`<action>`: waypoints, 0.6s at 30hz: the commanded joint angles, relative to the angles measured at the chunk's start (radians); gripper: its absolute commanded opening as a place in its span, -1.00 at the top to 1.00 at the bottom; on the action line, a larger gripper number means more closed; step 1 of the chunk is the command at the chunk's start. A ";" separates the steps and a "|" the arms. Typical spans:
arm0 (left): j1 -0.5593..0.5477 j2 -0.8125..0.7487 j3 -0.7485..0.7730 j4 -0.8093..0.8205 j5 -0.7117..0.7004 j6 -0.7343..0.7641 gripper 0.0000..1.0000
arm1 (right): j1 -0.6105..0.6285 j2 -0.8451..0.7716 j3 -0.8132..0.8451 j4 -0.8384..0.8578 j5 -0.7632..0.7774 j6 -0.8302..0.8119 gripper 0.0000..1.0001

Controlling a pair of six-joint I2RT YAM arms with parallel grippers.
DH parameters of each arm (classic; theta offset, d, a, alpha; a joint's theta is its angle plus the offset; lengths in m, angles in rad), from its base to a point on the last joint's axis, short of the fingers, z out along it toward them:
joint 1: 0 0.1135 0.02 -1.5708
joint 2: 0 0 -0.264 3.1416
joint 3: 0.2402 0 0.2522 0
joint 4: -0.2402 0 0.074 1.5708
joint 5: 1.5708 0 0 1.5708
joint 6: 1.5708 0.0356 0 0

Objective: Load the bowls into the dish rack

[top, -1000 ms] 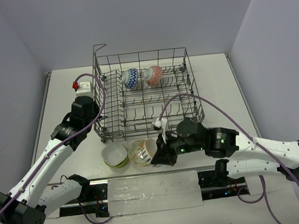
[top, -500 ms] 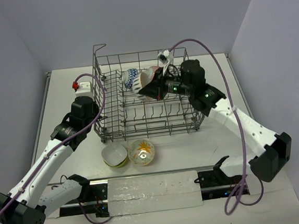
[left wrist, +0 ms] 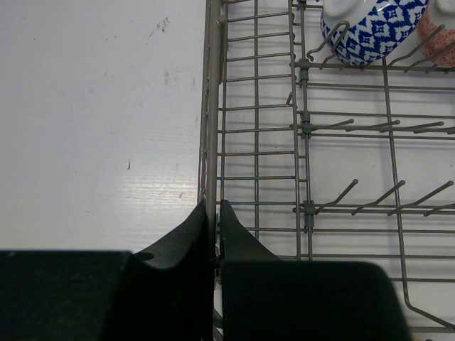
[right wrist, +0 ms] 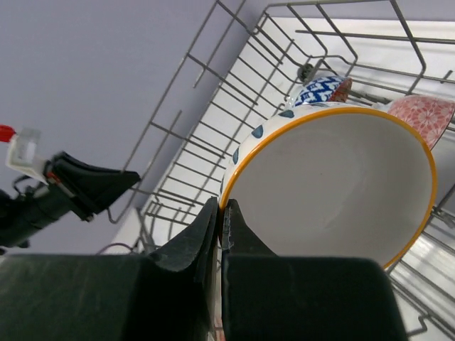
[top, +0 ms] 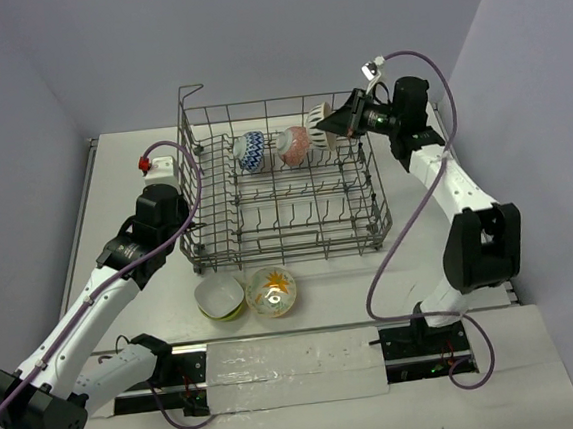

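The grey wire dish rack (top: 269,103) stands mid-table. A blue-white bowl (top: 250,149) and a red-orange bowl (top: 295,144) stand on edge in its far row. My right gripper (top: 338,122) is shut on the rim of a white bowl with dark marks and an orange rim (top: 320,119). It holds the bowl tilted over the rack's far right corner, next to the red-orange bowl. In the right wrist view the gripper (right wrist: 221,206) pinches that bowl (right wrist: 334,185). My left gripper (left wrist: 215,207) is shut on the rack's left rim wire (left wrist: 211,106). A lime-green bowl (top: 219,297) and a yellow-floral bowl (top: 271,290) sit on the table in front of the rack.
A small white block with a red cap (top: 157,166) sits left of the rack, with a purple cable over it. Grey walls close in behind and on both sides. A raised wire loop (top: 190,90) stands at the rack's far left corner.
My right gripper has lifted the white bowl from beside the yellow-floral bowl and carried it over the rack to the far right corner. The left arm has not moved.
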 commanded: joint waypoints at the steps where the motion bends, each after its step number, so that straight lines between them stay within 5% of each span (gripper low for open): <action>1: 0.001 -0.024 -0.005 -0.023 0.006 0.034 1.00 | -0.054 0.080 0.067 0.339 -0.218 0.236 1.00; 10: 0.006 -0.018 -0.003 -0.025 -0.014 0.038 1.00 | -0.166 0.438 0.197 1.302 -0.381 1.057 1.00; 18: 0.014 -0.007 -0.003 -0.025 -0.022 0.038 0.99 | -0.199 0.539 0.244 1.300 -0.404 1.074 1.00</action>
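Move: In the right hand is the striped bowl, already pinched by its edge. The free slot beside the pink bowl lies about 4 cm to this hand's right, level with it fore and aft, and some 10 cm below. The pink bowl sits about 6 cm left and the blue bowl 16 cm left, both likewise level and 10 cm down. The rack's back right corner is roughly 8 cm ahead and 9 cm right, a little lower. From the left hand the slot is about 17 cm ahead, 34 cm right and slightly below. Swinging the pinched bowl away from the pink bowl towards the rack's back right corner, the right hand travels about 6 cm forward and 5 cm right, sinking slightly. Its forward travel dies out near the end while it still eases right. The wrist turns some 30 degrees on the way, the hand's left side rising, fingers dipping and swinging counter-clockwise; the fingers keep their hold. ##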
